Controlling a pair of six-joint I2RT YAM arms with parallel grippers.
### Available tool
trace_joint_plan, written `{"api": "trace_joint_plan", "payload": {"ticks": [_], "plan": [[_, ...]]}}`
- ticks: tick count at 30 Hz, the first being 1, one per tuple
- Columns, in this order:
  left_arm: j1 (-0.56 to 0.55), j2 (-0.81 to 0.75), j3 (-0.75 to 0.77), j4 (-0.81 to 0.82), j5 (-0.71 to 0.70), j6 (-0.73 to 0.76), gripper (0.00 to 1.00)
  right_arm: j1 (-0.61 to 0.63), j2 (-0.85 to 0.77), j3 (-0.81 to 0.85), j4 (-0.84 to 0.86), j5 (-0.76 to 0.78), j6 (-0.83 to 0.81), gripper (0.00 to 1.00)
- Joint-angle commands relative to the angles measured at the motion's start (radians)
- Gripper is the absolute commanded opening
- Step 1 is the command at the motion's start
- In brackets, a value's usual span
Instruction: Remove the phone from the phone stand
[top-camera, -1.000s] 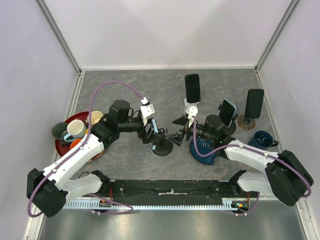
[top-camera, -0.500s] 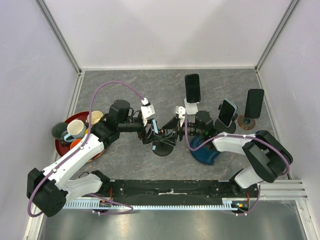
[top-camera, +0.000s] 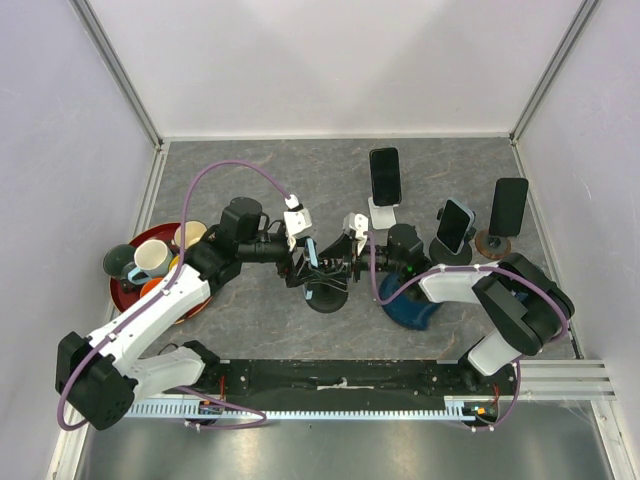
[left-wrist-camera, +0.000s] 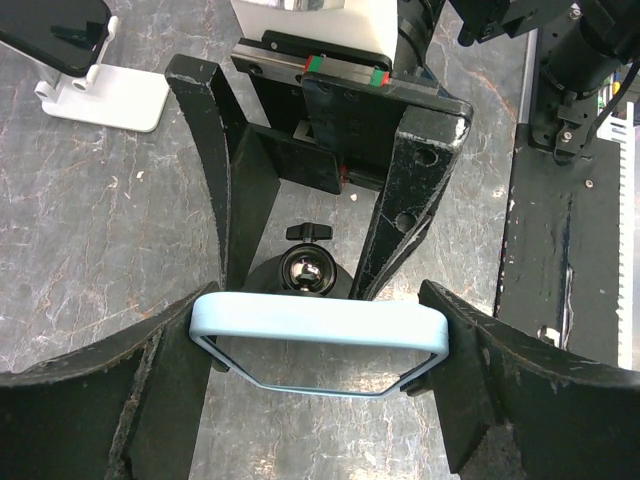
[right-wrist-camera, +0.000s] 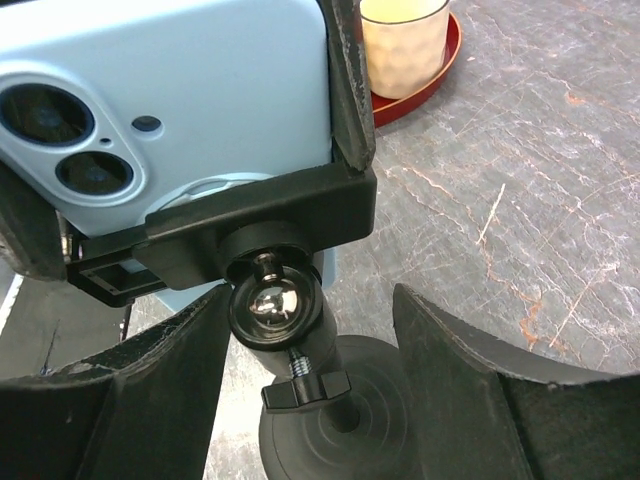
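A light-blue phone sits clamped in a black phone stand near the table's middle. My left gripper is shut on the phone, one finger pressed on each side edge of it. The stand's ball joint shows just beyond the phone. My right gripper comes in from the right, its jaws straddling the ball joint under the clamp. The left finger is close to the joint housing and the right finger stands apart from it. The phone's back and camera lenses fill the upper left.
Three other phones on stands are at the back right. A blue bowl lies under my right arm, with a dark mug beside it. A red tray holds several cups at the left.
My right gripper has moved left to the stand, and its jaws have narrowed around the ball joint. The left gripper has kept its hold on the phone and stayed in place.
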Motion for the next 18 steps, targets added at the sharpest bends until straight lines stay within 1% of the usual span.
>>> {"api": "trace_joint_plan", "payload": {"ticks": [1,2,5,8,9,11,12,14,15,17,18], "plan": [[-0.008,0.003,0.039,0.027,0.074,0.017,0.22,0.007,-0.026,0.033,-0.029,-0.008,-0.072,0.72],[-0.006,0.003,0.039,0.027,0.075,0.017,0.23,0.007,-0.027,0.037,-0.053,-0.003,-0.08,0.72],[-0.008,-0.001,0.041,0.025,0.083,0.015,0.23,0.007,-0.027,0.03,-0.042,0.006,-0.086,0.68],[-0.008,0.003,0.042,0.028,0.089,0.011,0.24,0.01,-0.032,0.028,-0.036,0.001,-0.086,0.58],[-0.008,0.009,0.044,0.027,0.095,0.006,0.24,0.01,-0.033,0.028,-0.036,0.001,-0.087,0.53],[-0.008,0.01,0.047,0.027,0.105,0.0,0.25,0.011,-0.041,0.027,-0.034,0.004,-0.095,0.49],[-0.009,0.01,0.05,0.027,0.114,-0.002,0.25,0.013,-0.042,0.025,-0.034,0.004,-0.097,0.42],[-0.009,0.01,0.052,0.027,0.117,-0.003,0.27,0.018,-0.046,0.024,-0.033,0.009,-0.101,0.35],[-0.009,0.012,0.052,0.027,0.112,-0.003,0.3,0.021,-0.046,0.022,-0.033,0.015,-0.103,0.25],[-0.009,0.006,0.052,0.027,0.102,0.0,0.34,0.021,-0.047,0.011,-0.018,0.026,-0.103,0.1],[-0.009,0.001,0.053,0.028,0.086,0.0,0.4,0.022,-0.044,0.007,-0.008,0.03,-0.104,0.0]]}}
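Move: The right hand's open fingers already straddle the neck of the phone stand, whose ball joint lies about 1 cm back of that hand's point and 1 cm to its left, roughly level. The phone, still clamped, is some 3 cm left and 5 cm up. The white phone stand is around 17 cm ahead and 13 cm to the right. From the left hand, which already holds the phone, the ball joint is about 4 cm right and 5 cm below. Sinking and then easing back, each by only about half a centimetre, the right hand closes its fingers from well open to under half open, pinching the phone stand's neck at the ball joint just below the clamp; the wrist hardly turns. The left hand stays in place, keeping its grip on the phone's sides. ##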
